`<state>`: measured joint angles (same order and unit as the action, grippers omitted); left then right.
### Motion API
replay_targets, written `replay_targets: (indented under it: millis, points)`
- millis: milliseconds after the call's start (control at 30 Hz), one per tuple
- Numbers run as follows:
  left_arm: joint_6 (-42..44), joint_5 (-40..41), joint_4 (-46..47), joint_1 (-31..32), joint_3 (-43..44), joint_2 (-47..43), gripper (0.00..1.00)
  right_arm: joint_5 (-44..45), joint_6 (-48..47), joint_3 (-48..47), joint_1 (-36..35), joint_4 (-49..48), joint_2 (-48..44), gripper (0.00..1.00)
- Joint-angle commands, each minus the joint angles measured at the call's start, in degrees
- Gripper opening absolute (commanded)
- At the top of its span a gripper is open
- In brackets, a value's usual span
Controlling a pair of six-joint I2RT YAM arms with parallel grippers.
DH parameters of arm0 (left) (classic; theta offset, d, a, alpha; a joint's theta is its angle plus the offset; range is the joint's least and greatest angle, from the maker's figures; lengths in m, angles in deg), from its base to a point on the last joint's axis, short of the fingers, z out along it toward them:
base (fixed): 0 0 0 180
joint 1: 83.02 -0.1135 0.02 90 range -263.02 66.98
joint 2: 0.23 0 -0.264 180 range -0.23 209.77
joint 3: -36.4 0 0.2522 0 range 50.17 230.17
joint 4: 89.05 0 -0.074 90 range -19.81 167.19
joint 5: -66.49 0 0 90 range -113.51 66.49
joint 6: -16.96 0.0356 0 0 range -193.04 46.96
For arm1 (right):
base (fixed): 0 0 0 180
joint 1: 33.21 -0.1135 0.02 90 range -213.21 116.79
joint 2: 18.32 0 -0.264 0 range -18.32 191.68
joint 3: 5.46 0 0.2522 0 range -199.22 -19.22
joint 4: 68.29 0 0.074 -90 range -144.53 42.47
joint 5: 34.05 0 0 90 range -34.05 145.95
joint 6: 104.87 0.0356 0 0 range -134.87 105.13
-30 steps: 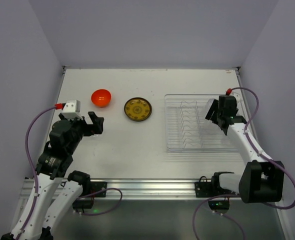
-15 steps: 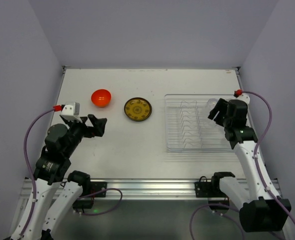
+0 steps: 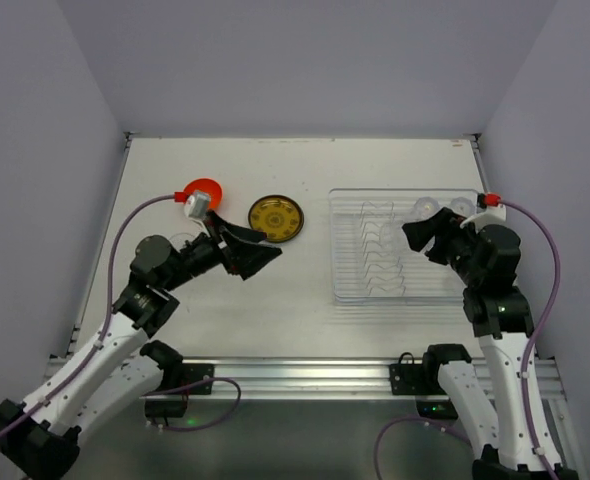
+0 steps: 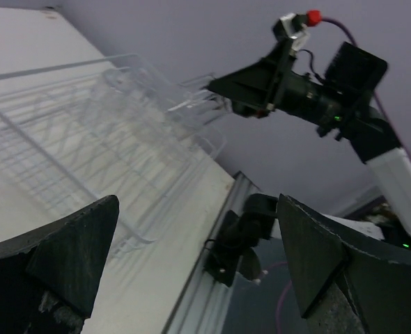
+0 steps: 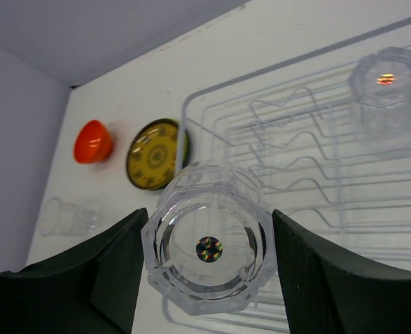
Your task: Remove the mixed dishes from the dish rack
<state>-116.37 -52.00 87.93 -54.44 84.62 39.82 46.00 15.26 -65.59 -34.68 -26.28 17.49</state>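
My right gripper (image 5: 209, 268) is shut on a clear plastic cup (image 5: 209, 236), its base facing the camera, held above the dish rack (image 5: 289, 160). In the top view this gripper (image 3: 422, 233) hangs over the rack's right half (image 3: 347, 285). Two more clear cups (image 3: 425, 207) stand at the rack's back right; one shows in the right wrist view (image 5: 390, 94). My left gripper (image 3: 265, 248) is open and empty, just in front of the patterned yellow-brown plate (image 3: 275, 218). The orange-red bowl (image 3: 203, 189) lies on the table, partly behind my left wrist.
In the right wrist view another clear cup (image 5: 70, 216) lies on the table below the bowl (image 5: 94, 141) and left of the yellow plate (image 5: 155, 154). The left wrist view looks across the rack (image 4: 87, 139) at the right arm (image 4: 296, 90). Walls close in three sides.
My left arm has swung right and up, toward the yellow plate. My right arm has drawn back and risen with the clear cup held over the rack.
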Motion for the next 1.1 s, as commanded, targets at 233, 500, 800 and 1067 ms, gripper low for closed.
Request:
replay_targets:
  millis: [233,500,800,1067]
  points:
    - [-2.28,9.59,28.01,25.03,5.97,17.94,1.0,-30.55,18.73,6.02,0.07,-21.47,-5.84,0.0]
    - [-3.17,12.13,37.42,30.39,8.87,27.36,1.0,-37.86,26.73,7.7,0.16,-29.92,-9.0,0.0]
    - [-2.11,15.75,36.54,32.15,7.82,25.95,1.0,-36.44,25.33,4.45,0.07,-27.72,-12.17,0.0]
    - [-2.02,13.73,40.05,33.82,9.93,28.85,0.5,-44.35,36.48,12.17,0.07,-50.08,-10.77,0.0]
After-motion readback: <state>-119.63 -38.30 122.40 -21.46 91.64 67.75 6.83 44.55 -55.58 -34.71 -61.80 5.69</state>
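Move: The clear glass that the right gripper already holds by its base lies about 28 cm to the left gripper's right, 5 cm ahead and some 5 cm lower. The yellow-black plate is roughly 27 cm straight ahead of the left gripper and 30 cm below. From the right gripper, the open left gripper is around 30 cm left, 5 cm back and 4 cm higher; the dish rack's middle is about 12 cm ahead, 1 cm right and 23 cm below, and the nearer standing glass about 20 cm ahead, 8 cm right and 20 cm below. The two hands close on each other for a handover above the near-left part of the rack: the left travels about 15 cm right, drawing back and rising a little as it turns clockwise, then waits by the glass's mouth and begins closing its wide-open fingers about the glass wall. The right keeps its grip on the base and carries the glass left, back and up by some 10 cm each way, easing off sideways midway, while its wrist swings counter-clockwise by about 40 degrees and tips up so the mouth faces the left fingers. ##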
